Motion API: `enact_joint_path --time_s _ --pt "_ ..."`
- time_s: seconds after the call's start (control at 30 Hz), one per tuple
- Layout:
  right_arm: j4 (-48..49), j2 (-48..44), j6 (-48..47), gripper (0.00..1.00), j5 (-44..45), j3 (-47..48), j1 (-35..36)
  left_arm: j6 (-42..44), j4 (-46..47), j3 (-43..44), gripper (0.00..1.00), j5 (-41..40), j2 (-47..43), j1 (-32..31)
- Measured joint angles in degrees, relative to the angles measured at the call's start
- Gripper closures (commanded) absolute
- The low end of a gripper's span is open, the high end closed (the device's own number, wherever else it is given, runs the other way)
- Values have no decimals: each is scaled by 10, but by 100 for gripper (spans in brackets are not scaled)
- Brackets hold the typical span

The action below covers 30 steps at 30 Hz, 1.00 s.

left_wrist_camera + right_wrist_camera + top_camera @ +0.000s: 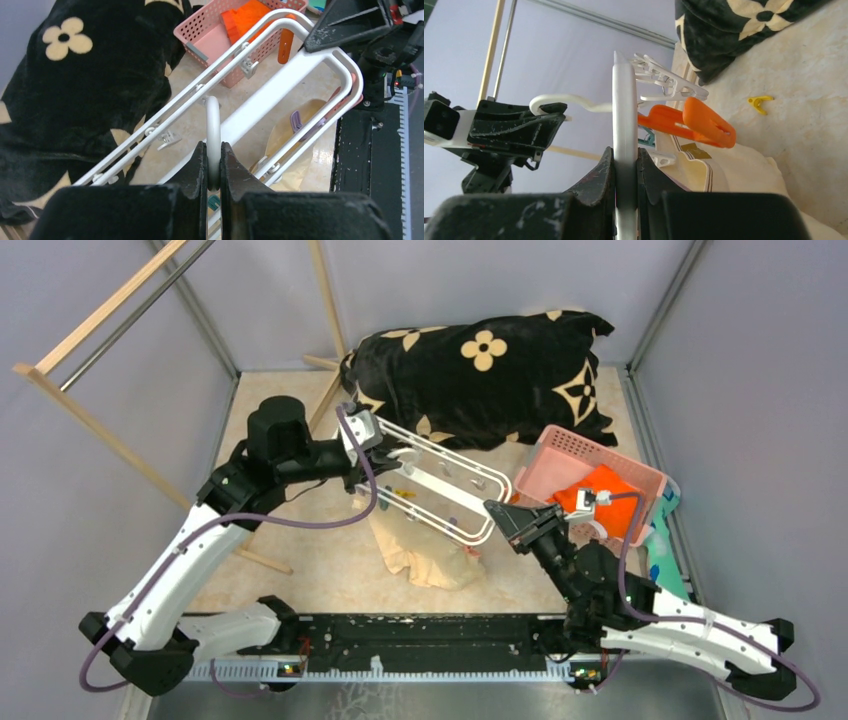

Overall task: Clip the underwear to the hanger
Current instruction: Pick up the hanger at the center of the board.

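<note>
The white hanger [430, 485] hangs slanted above the table, held by its hook and one end. My left gripper [372, 445] is shut on its curved hook [213, 130], which sits pinched between the black fingers. My right gripper [497, 510] is shut on the rounded near end of the frame [624, 110]. The cream underwear [425, 555] lies crumpled on the table under the frame, and it also shows below the bars [312, 112] and beside my right fingers [744, 170]. An orange clip [699, 122] dangles from the frame just above the fabric.
A pink basket [590, 475] holding an orange cloth [600, 495] stands right of the hanger, close to the right arm. A black flowered blanket [480, 365] fills the back. A wooden rack [90, 410] leans at the far left. A loose yellow clip [759, 102] lies on the table.
</note>
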Motion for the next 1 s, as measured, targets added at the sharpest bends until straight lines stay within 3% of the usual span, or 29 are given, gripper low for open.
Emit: enact_joint_path --time_s 0.13,0.23,0.3,0.47,0.6,0.7,1.0 --pt "-14 -24 7 100 -24 3 0 42 0 -6 92 40 -20 1" --pt "-46 -43 25 100 -46 19 0 64 0 -6 66 70 -35 1" --pt "-68 -54 35 100 -59 25 0 74 8 -6 55 85 -40 1" --pt "-136 -66 49 100 -76 23 0 74 42 -4 34 96 -52 1" --pt "-130 -71 65 100 -81 -3 0 57 72 -7 18 84 -58 1" --pt "-110 -71 79 100 -83 -23 0 24 114 -29 11 41 -76 1" --pt "18 -8 111 100 -62 -63 -1 -116 178 -60 10 -142 -119 1"
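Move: The left hand already holds the hanger by its hook; the frame's middle lies about 6 cm to its right, 4 cm back and 5 cm below. From the right hand, pinching the frame's right end, that middle is some 10 cm left and 5 cm ahead, about level. The underwear's middle is roughly 11 cm left of the right hand, 6 cm back and 18 cm below; the pink basket is about 24 cm right, 6 cm ahead and 22 cm below. Left hand lets go of the hook and rises about 8 cm; right keeps its grip, sinking 3 cm. ##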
